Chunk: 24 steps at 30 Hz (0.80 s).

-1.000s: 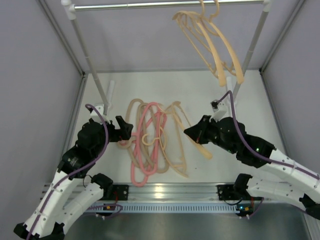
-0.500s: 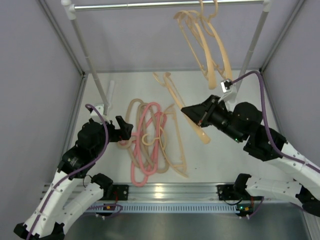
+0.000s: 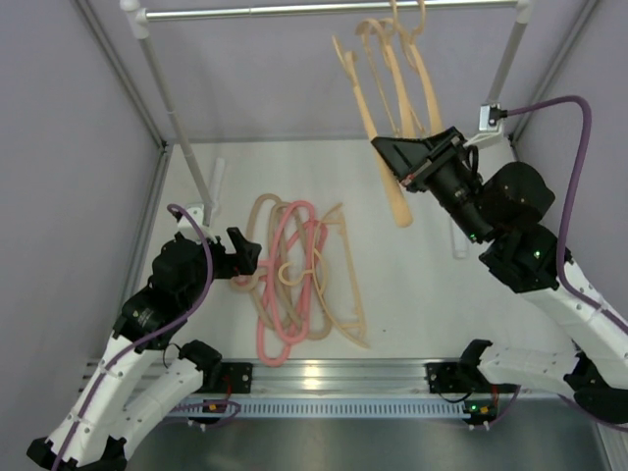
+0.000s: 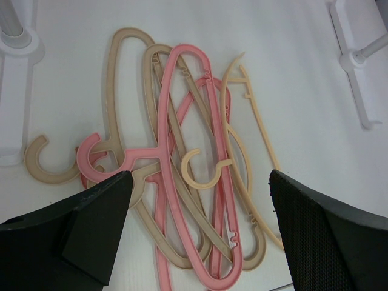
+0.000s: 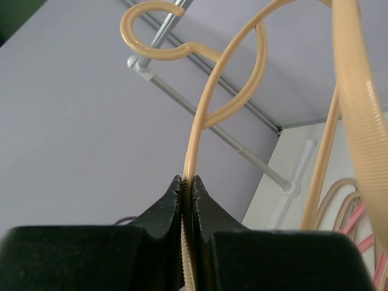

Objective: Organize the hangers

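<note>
Several hangers lie tangled in a pile point(image 3: 294, 280) on the white table: pink point(image 4: 182, 151), beige-tan point(image 4: 118, 66) and peach point(image 4: 245, 121) ones. My left gripper point(image 3: 247, 257) is open at the pile's left edge, and in the left wrist view its fingers straddle the pile point(image 4: 200, 176) from above. My right gripper point(image 3: 385, 149) is raised and shut on a thin peach hanger point(image 3: 397, 201), pinching its wire point(image 5: 187, 180). That hanger's hook point(image 5: 151, 42) is up near the grey rail point(image 3: 294, 12). I cannot tell whether it is over the rail. Other peach hangers point(image 3: 407, 69) hang from the rail beside it.
The rail sits on two slanted white posts, left point(image 3: 167, 98) and right point(image 3: 505, 59), with white feet on the table. Grey walls close in the back and both sides. A hanging hanger's broad peach arm point(image 5: 357, 91) is close to the right wrist camera.
My right arm has lifted the peach hanger off the table, up and back toward the rail next to the hanging ones. The left arm and the pile have not moved.
</note>
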Each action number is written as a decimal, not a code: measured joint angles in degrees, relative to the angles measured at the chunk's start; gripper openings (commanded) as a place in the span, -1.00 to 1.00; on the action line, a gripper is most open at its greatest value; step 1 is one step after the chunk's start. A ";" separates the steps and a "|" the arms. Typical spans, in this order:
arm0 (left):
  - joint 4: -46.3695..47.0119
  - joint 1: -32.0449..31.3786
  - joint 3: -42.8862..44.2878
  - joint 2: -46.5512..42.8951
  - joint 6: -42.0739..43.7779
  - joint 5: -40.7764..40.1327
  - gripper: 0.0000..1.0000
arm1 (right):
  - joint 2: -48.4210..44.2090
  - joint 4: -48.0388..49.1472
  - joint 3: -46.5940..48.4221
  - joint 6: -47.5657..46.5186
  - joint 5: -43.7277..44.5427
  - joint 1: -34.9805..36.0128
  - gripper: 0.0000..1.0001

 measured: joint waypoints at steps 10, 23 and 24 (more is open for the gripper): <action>-0.11 0.00 0.00 0.68 0.00 0.22 0.96 | 6.47 10.32 2.69 8.26 -6.25 -13.38 -1.00; -0.37 0.00 -0.50 1.64 0.02 0.68 0.96 | 13.05 19.41 2.69 18.51 -11.61 -17.42 -1.00; -0.39 0.00 -0.55 1.64 0.00 0.68 0.96 | 13.16 19.63 2.71 18.80 -11.65 -17.42 -1.00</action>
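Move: The right hand already holds a hanger; the part of the rod meant for its hook is about 12 cm ahead and roughly 17 cm above, level sideways. The two hung hangers have their bodies some 10 cm ahead and 4 cm to the right, about level in height. The rod's right end is about 12 cm ahead, 23 cm right and 17 cm up. From the idle left hand, that hanging spot lies roughly 14 cm ahead, 25 cm right and 42 cm up. The right hand, hanger still pinched, reaches some 10 cm forward, slightly up towards the rod, rolling 20 degrees. ##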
